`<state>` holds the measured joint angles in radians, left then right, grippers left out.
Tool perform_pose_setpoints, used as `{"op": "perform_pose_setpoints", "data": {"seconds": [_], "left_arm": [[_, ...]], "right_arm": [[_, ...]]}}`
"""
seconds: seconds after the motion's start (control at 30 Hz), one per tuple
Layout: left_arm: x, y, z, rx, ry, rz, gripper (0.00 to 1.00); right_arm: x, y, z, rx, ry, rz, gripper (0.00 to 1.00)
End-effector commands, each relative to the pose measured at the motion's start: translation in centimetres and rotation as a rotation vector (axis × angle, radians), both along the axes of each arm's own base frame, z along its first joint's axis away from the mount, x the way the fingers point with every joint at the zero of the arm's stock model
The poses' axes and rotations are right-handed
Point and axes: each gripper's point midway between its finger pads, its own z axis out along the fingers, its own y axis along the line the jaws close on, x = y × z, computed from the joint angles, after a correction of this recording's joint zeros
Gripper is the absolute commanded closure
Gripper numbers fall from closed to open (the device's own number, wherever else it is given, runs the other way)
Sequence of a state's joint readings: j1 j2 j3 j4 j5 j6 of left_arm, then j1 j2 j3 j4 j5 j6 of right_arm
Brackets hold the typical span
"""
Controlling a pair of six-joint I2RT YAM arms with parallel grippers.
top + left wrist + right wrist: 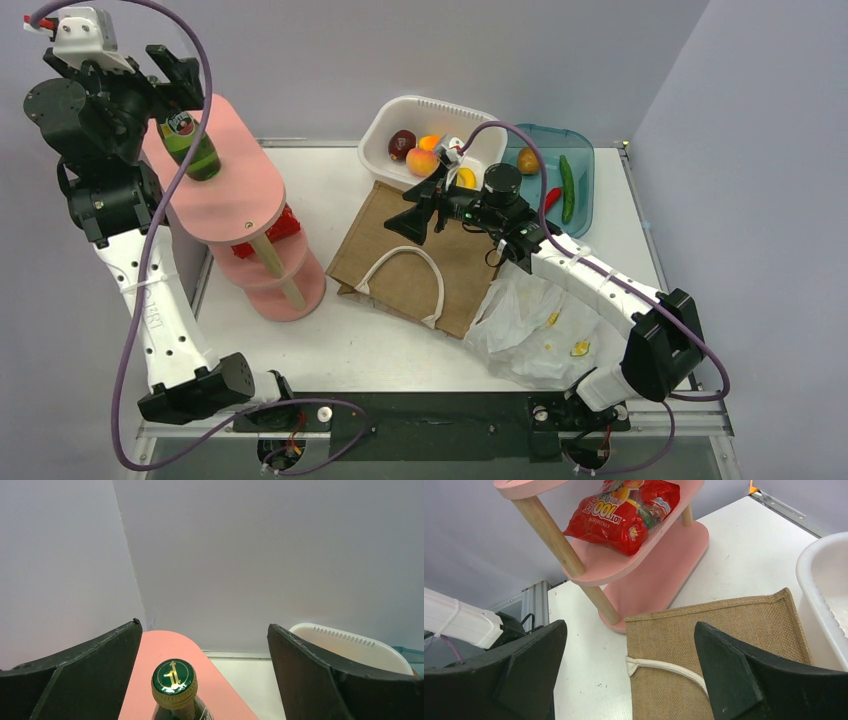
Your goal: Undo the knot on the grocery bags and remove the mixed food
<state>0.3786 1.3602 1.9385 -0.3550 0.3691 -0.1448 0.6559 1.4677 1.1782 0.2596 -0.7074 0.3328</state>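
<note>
A crinkly white grocery bag (535, 325) with small yellow marks lies flattened on the table under my right arm. The green labelled bottle (190, 150) stands upright on the top tier of the pink shelf (225, 190). Its gold-and-green cap (173, 676) sits low between the fingers of my left gripper (204, 625), which is open with gaps on both sides. A cucumber (567, 188) and a red pepper (552, 198) lie in the blue tray (585, 150). A peach-coloured fruit (423, 161) sits in the white basket (385, 125). My right gripper (630, 625) hangs open and empty over the brown bag's edge.
The stiff brown bag (420, 255) with white loop handles (664, 665) lies flat mid-table. A red snack packet (624, 510) rests on the pink shelf's middle tier. The basket also holds a dark red fruit (402, 143) and orange-yellow fruits. A brownish fruit (527, 160) sits in the blue tray.
</note>
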Motion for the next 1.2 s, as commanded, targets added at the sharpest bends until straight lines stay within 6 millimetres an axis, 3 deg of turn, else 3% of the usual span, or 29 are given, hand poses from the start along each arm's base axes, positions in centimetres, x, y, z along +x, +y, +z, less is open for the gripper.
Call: {"op": "perform_pose_setpoints", "data": {"seconds": [0.0, 0.2, 0.33, 0.5, 0.67, 0.8, 0.93, 1.03, 1.17], "left_arm": [[-2.7, -0.5, 1.9, 0.029, -0.064, 0.036, 0.03], [-6.0, -0.6, 2.4, -0.007, -0.129, 0.099, 0.03], [-8.1, -1.0, 1.5, -0.024, -0.139, 0.120, 0.03], [-9.7, -1.8, -1.3, -0.062, -0.090, 0.113, 0.03], [-11.7, -4.7, -4.4, -0.045, -0.009, 0.000, 0.03], [-13.8, -8.4, -7.2, 0.032, 0.069, -0.175, 0.03], [-16.3, -11.9, -10.6, 0.088, 0.169, -0.349, 0.03], [-18.2, -13.3, -13.0, 0.174, 0.222, -0.427, 0.03], [-20.1, -14.4, -17.0, 0.247, 0.338, -0.523, 0.03]], "right_arm": [[-0.9, -0.2, 2.5, 0.042, -0.067, 0.019, 0.07], [-0.9, -1.3, 2.7, 0.020, -0.091, 0.001, 0.06], [-0.6, -2.3, 2.6, -0.002, -0.100, -0.019, 0.05], [-0.2, -3.5, 2.3, -0.032, -0.096, -0.042, 0.05], [-0.3, -5.0, 0.8, -0.118, -0.118, -0.058, 0.05], [-1.0, -6.4, -1.3, -0.217, -0.112, -0.056, 0.05], [-2.2, -7.8, -5.0, -0.392, -0.135, -0.025, 0.05], [-3.3, -9.3, -9.0, -0.549, -0.149, 0.003, 0.05], [-4.3, -10.3, -11.8, -0.636, -0.136, 0.028, 0.05]]}}
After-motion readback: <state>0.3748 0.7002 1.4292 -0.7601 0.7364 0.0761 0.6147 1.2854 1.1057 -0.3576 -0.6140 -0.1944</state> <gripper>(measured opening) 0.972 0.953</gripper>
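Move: The flattened brown paper bag, handle up, has its middle about 6 cm ahead of the right hand, 2 cm to its right and 30 cm below; from the left hand it is some 38 cm right, 4 cm back and 55 cm down. The green bottle's middle is 1 cm ahead, 2 cm left and 14 cm below the left hand. From the right hand, the white bin lies about 32 cm ahead and 4 cm right, the plastic bag 11 cm back and 29 cm right. Back and nearly level at first, the open left hand draws clear of the bottle it has already let go, then swings right and down past the rack's near end towards the brown bag, about 18 cm back in all, turning some 20 degrees clockwise as its fingers tip down. The right hand, also empty and open, shifts right, then sinks about 8 cm towards the bag, fingers tilting down. ##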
